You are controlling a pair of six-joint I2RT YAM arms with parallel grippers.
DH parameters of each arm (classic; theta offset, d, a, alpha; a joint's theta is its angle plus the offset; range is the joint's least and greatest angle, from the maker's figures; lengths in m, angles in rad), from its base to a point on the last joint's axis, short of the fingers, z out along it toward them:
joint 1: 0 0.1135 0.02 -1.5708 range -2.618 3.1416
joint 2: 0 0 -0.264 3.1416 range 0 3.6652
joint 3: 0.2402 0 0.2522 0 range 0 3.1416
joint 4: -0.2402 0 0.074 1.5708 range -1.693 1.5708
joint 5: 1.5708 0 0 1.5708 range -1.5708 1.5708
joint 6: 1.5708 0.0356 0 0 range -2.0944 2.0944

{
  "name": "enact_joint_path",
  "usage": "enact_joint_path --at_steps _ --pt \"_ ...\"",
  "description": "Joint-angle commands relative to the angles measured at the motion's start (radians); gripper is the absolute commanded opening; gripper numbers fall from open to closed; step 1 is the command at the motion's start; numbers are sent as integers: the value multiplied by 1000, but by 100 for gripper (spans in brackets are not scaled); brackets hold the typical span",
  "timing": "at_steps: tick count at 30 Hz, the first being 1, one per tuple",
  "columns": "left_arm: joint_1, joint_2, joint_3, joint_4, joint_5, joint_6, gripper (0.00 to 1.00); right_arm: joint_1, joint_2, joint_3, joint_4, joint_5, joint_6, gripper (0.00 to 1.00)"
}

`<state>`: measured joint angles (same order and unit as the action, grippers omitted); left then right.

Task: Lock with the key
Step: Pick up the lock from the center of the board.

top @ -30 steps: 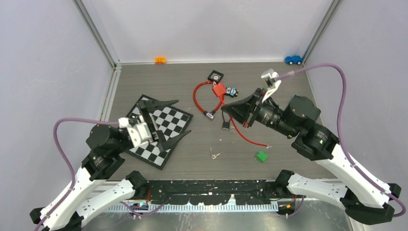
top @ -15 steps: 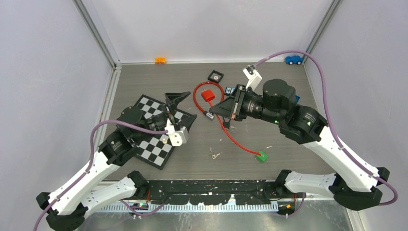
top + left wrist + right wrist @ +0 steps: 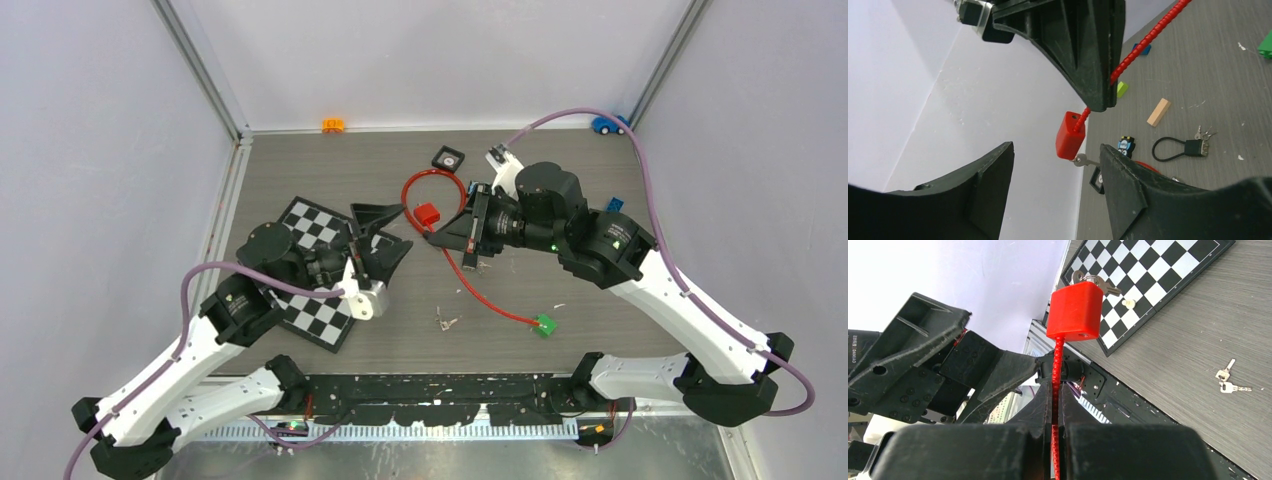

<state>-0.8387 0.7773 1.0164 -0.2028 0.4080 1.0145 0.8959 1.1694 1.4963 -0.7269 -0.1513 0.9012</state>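
Observation:
A red padlock (image 3: 427, 214) hangs in the air on its red beaded cable (image 3: 482, 291), with a silver key (image 3: 1087, 161) sticking out of its body. My right gripper (image 3: 431, 237) is shut on the cable just below the padlock (image 3: 1075, 310), the cable (image 3: 1057, 365) running between its fingers. My left gripper (image 3: 399, 226) stands open just left of the padlock. In the left wrist view the padlock (image 3: 1069, 136) sits between and beyond the two fingertips (image 3: 1006, 152), and the key's far end passes behind the right one.
A chessboard (image 3: 305, 305) lies under the left arm. Loose keys (image 3: 447, 322) and a green block (image 3: 544, 324) at the cable's end lie near the front. A black cable lock (image 3: 1188, 147), a wooden block (image 3: 1158, 111) and a small black box (image 3: 448, 157) lie further back.
The left arm swung from the chessboard towards the padlock and its jaws narrowed. The right arm carried the padlock left and lower, dragging the cable along.

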Motion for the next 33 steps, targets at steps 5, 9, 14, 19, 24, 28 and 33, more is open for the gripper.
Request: enact_joint_path --at_steps 5,9,14,19,24,28,33 --pt "-25 17 34 -41 33 31 63 2 -12 12 74 -48 29 1" --pt "-32 40 40 -41 14 63 63 2 -21 0 97 -61 43 1" --pt "-36 66 48 -40 -13 98 62 2 -33 -19 119 -89 65 1" --pt "-40 87 60 -41 -30 118 56 1 -41 -36 119 -93 71 1" --pt "-42 103 65 -40 -59 157 53 2 -44 -40 119 -105 73 1" --pt "-43 114 72 -41 -61 166 49 2 -44 -43 120 -106 72 1" --pt "-45 124 77 -58 -71 186 46 1 -42 -45 124 -114 73 1"
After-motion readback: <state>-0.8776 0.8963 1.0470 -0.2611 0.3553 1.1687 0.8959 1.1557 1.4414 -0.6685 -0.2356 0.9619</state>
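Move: From the left gripper, the red lock is some 5 cm to the right, 3 cm ahead and 3 cm lower, in front of its open fingers. Its key sticks out of the lock's far end, roughly 6 cm ahead of the left hand, 5 cm right and 4 cm lower. The right fingertips, shut on the lock's red cable, are about 6 cm right, 1 cm back and 2 cm lower. From the right gripper the lock is about 5 cm ahead, 1 cm left and 1 cm lower. Bring the left gripper down about 3 cm and rightward some 2 cm towards the red lock, easing slightly back first and then about 2.5 cm forward, dipping its fingertips about 10 degrees. Narrow its fingers from two-thirds to about half open around the approach line. Keep the right fingers shut on the cable while drawing that hand slightly back and left to offer the lock. ##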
